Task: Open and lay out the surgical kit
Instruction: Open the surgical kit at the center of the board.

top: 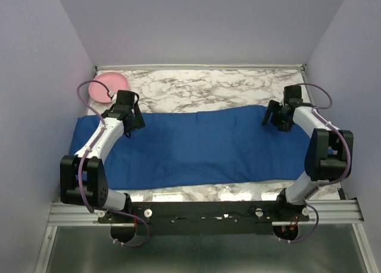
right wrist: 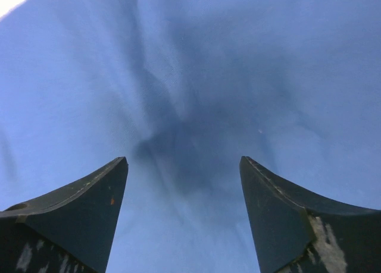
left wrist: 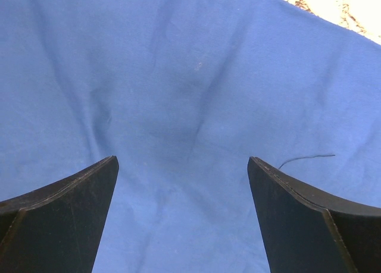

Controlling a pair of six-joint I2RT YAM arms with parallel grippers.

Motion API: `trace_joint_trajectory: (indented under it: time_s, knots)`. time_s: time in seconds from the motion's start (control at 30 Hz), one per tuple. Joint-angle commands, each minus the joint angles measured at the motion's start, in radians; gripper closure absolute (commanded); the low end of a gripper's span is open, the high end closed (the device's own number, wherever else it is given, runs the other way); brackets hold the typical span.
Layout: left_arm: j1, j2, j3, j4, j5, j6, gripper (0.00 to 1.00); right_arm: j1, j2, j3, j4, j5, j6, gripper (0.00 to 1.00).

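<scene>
The royal-blue cloth wrap (top: 196,145) lies folded as a wide band across the marble table. My left gripper (top: 132,119) is open over its far left edge; the left wrist view shows bare blue cloth (left wrist: 178,94) between the spread fingers (left wrist: 65,213), with a loose thread (left wrist: 306,158) on it. My right gripper (top: 272,117) is open over the cloth's far right edge; the right wrist view shows shadowed blue cloth (right wrist: 190,106) between the fingers (right wrist: 297,219). The steel tray, forceps, tweezers and packets are out of view.
A pink dish (top: 107,85) sits at the far left corner of the marble table (top: 208,88), just behind the left arm. Grey walls close in both sides. A metal rail (top: 202,212) runs along the near edge.
</scene>
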State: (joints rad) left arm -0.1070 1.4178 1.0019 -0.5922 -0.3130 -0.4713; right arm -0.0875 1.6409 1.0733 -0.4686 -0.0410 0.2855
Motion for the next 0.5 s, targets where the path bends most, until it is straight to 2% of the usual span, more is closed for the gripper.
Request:
trace_joint_trajectory:
  time_s: [0.0, 0.17, 0.3, 0.47]
  knots:
    - [-0.008, -0.048, -0.022, -0.011, -0.011, 0.006, 0.01, 0.025, 0.112, 0.056, -0.108, 0.095, -0.043, 0.27]
    - [-0.008, -0.068, -0.032, -0.017, -0.018, 0.01, 0.01, 0.025, 0.157, 0.04, -0.151, 0.122, -0.032, 0.42]
    - [-0.01, -0.076, -0.045, -0.017, -0.02, 0.011, 0.01, 0.025, 0.16, 0.042, -0.166, 0.115, -0.025, 0.64]
    - [-0.01, -0.08, -0.051, -0.008, -0.023, 0.014, 0.01, 0.025, 0.189, 0.077, -0.234, 0.17, -0.014, 0.66]
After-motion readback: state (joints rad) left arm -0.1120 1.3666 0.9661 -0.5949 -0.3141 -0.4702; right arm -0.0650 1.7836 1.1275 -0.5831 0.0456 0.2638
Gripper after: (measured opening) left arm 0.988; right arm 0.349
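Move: The right hand, open above the blue cloth of the surgical kit, is going for a shallow fold that lies some 5 cm below, about 2 cm back and barely to its right. The cloth's far edge runs straight ahead, some 8 cm out, and its near edge is roughly 22 cm back. From the left hand, which hovers open over the other end, the fold is about 56 cm to the right, roughly level and some 9 cm lower. The right hand's fingertips come down onto the blue cloth and close from wide open to about a third, gathering the fold between them. It sinks about 4 cm, mostly early on, while easing back some 2 cm, and the wrist tips about 10 degrees closer to straight down. ##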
